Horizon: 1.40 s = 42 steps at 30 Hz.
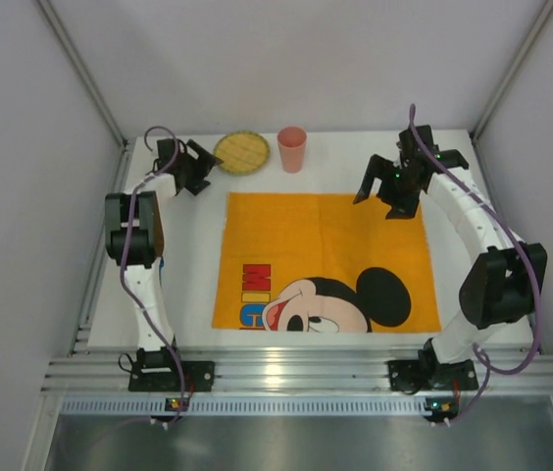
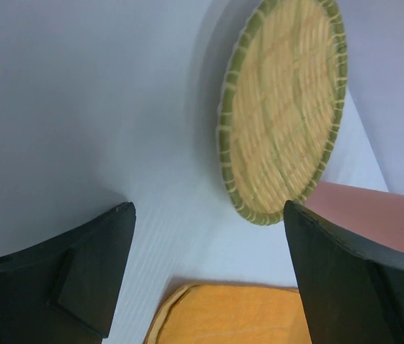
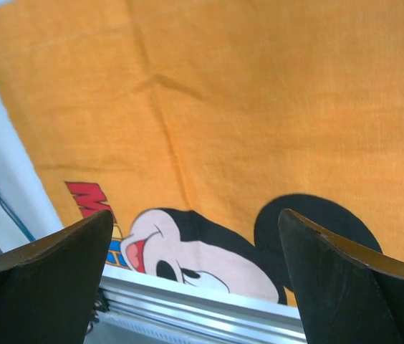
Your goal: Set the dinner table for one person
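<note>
The white dinner table (image 1: 188,255) carries an orange Mickey Mouse placemat (image 1: 326,245) in its middle. A round woven bamboo plate (image 1: 241,152) and a pink cup (image 1: 292,148) stand at the back, beyond the placemat. My left gripper (image 1: 208,169) is open and empty, just left of the woven plate. In the left wrist view the plate (image 2: 284,107), the cup (image 2: 381,215) and the placemat's corner (image 2: 238,315) lie ahead of the open left gripper (image 2: 209,215). My right gripper (image 1: 377,204) is open and empty above the placemat's far right part (image 3: 259,93).
A ribbed aluminium rail (image 1: 286,373) runs along the table's near edge and shows in the right wrist view (image 3: 209,308). White walls close in the table on the left, back and right. Both arm bases sit on the rail.
</note>
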Each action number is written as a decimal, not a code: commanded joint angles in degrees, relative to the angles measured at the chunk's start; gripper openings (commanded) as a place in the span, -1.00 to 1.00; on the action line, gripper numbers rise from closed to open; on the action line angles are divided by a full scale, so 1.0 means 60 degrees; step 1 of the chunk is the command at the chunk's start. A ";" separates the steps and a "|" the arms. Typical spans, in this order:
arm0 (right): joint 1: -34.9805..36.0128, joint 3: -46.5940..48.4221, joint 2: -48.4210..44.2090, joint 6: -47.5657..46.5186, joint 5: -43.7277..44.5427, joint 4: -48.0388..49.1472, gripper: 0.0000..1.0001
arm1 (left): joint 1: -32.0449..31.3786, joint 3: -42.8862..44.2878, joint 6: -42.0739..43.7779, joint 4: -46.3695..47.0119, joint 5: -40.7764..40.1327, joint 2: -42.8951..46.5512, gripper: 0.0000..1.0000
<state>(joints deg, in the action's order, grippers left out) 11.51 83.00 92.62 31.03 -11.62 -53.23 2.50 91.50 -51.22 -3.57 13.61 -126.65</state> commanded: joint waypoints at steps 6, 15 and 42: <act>0.0045 0.2072 0.1174 0.0117 -0.0232 0.0068 1.00 | 0.0052 0.2018 -0.0721 0.1080 0.1467 -0.2164 0.67; 0.0571 0.6296 0.4364 0.0980 -0.0554 0.0303 0.99 | -0.0227 0.3807 -0.0355 -0.0122 0.1907 -0.3603 -0.50; 0.1583 0.8666 0.7561 0.3163 0.0399 0.3920 0.98 | -0.0080 -0.4233 0.0509 0.0788 0.3372 0.4788 -1.00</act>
<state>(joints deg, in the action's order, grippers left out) 21.67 133.86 140.79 48.29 -11.51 -34.41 3.79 69.93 -51.16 2.81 30.89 -103.11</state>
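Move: The plate's middle is about 9 cm ahead of the left hand, 10 cm to its right and 3 cm lower; the cup stands some 4 cm ahead and 23 cm right. For the right hand, that cup is roughly 26 cm ahead, 22 cm left and 8 cm below, with the plate 5 cm beyond the cup and 13 cm left of it. The placemat's middle is about 14 cm left of the right hand and 2 cm back. Left reaches to the plate's left rim, pinches it, draws back 16 cm, lifting; open right reaches forward-left towards cup. ##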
